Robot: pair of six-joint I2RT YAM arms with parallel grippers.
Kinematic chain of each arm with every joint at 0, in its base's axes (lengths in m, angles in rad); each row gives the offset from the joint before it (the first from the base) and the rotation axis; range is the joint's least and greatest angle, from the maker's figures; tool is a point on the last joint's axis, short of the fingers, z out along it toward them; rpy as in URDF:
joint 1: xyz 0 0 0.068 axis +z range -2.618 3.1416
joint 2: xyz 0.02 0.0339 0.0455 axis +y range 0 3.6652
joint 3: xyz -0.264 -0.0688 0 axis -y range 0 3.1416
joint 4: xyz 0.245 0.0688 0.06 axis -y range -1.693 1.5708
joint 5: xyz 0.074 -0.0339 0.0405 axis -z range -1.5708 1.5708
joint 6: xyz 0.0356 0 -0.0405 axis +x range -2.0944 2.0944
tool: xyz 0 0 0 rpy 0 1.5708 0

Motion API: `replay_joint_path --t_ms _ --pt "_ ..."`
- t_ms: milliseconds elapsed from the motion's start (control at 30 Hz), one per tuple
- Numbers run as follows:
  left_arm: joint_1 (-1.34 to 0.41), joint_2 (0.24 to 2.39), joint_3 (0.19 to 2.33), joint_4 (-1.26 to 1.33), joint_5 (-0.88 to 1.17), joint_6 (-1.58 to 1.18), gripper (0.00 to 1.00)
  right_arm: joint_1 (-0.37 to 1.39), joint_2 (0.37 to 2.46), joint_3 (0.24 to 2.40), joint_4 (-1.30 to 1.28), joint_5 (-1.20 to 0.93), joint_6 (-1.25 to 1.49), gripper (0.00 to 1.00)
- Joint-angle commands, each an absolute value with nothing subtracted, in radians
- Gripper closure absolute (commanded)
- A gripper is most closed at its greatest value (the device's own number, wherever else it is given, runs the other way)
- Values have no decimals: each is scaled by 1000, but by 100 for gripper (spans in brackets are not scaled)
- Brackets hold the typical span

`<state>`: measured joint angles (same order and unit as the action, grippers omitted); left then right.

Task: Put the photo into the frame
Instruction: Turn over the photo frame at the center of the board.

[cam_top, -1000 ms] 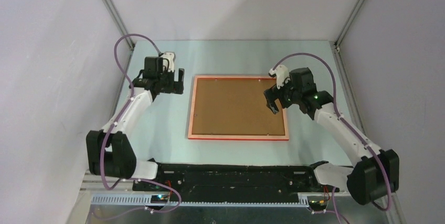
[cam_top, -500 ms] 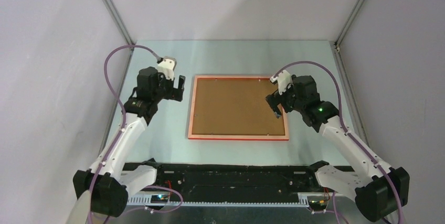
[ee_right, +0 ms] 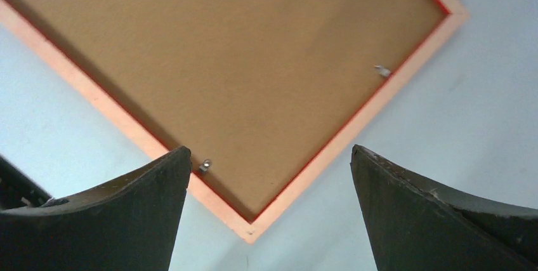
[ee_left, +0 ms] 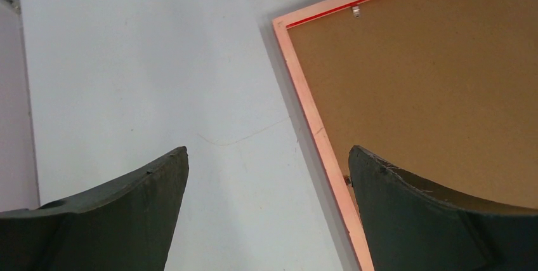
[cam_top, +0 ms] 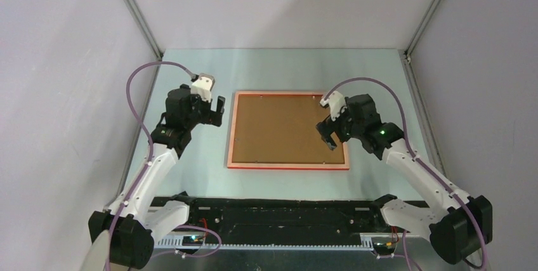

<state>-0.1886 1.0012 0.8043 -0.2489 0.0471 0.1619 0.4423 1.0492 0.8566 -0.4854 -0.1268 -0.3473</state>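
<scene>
The frame [cam_top: 288, 166] lies face down in the middle of the table, its pale back edges up, with a brown backing board [cam_top: 285, 128] filling it. The photo is hidden or out of view. My left gripper [cam_top: 214, 111] hovers open just left of the frame's left edge. In the left wrist view that edge [ee_left: 311, 115] runs beside the right finger of the open left gripper [ee_left: 268, 157]. My right gripper [cam_top: 328, 136] hangs open over the frame's right side. In the right wrist view a frame corner [ee_right: 250, 231] sits between the fingers of the open right gripper [ee_right: 271, 153].
Small metal clips [ee_right: 204, 167] [ee_right: 382, 71] stick out along the inside of the frame's back, another [ee_left: 356, 10] by its far edge. Grey walls close in the table [cam_top: 190, 157] on three sides. The black base rail [cam_top: 279, 211] runs along the near edge.
The left arm's elbow swung down and toward the near edge, and its gripper drew slightly nearer. The right gripper shifted left and nearer over the frame's right side. Both stayed open.
</scene>
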Motion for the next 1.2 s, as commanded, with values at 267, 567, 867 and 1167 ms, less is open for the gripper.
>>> replay_joint_path --t_ms 267,567,867,1167 --pt "-237 992 792 -341 158 295 0 704 1230 857 -594 -199 -444 9" --pt "-244 984 788 -376 147 299 1 835 1404 933 -631 -201 -451 17" --pt "-245 969 773 -383 142 301 1 889 1543 998 -625 -112 -450 24" --pt "-247 984 765 -383 139 301 1 915 1590 998 -606 -73 -449 31"
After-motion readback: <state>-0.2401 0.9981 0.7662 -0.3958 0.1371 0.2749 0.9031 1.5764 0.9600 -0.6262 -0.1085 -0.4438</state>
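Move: The right hand, still empty and open, has the middle of the photo frame's near rail about 8 cm back, 14 cm to its left and 17 cm below. The brown backing board's middle lies about 5 cm ahead and 14 cm left, and the frame's right rail about 5 cm ahead and 5 cm right. From the left hand, the frame's left rail is some 2 cm back, 4 cm right and 20 cm down, and the near rail's middle about 15 cm back and 22 cm right. Down, left and back, the right hand sweeps over the board to the near rail, sinking about 13 cm. It turns some 30 degrees counter-clockwise, tips downward and narrows its fingers to roughly two-thirds open; sideways travel fades while it keeps sinking over the rail. The left hand, fingers wide, eases down, back and slightly right towards the left rail. ##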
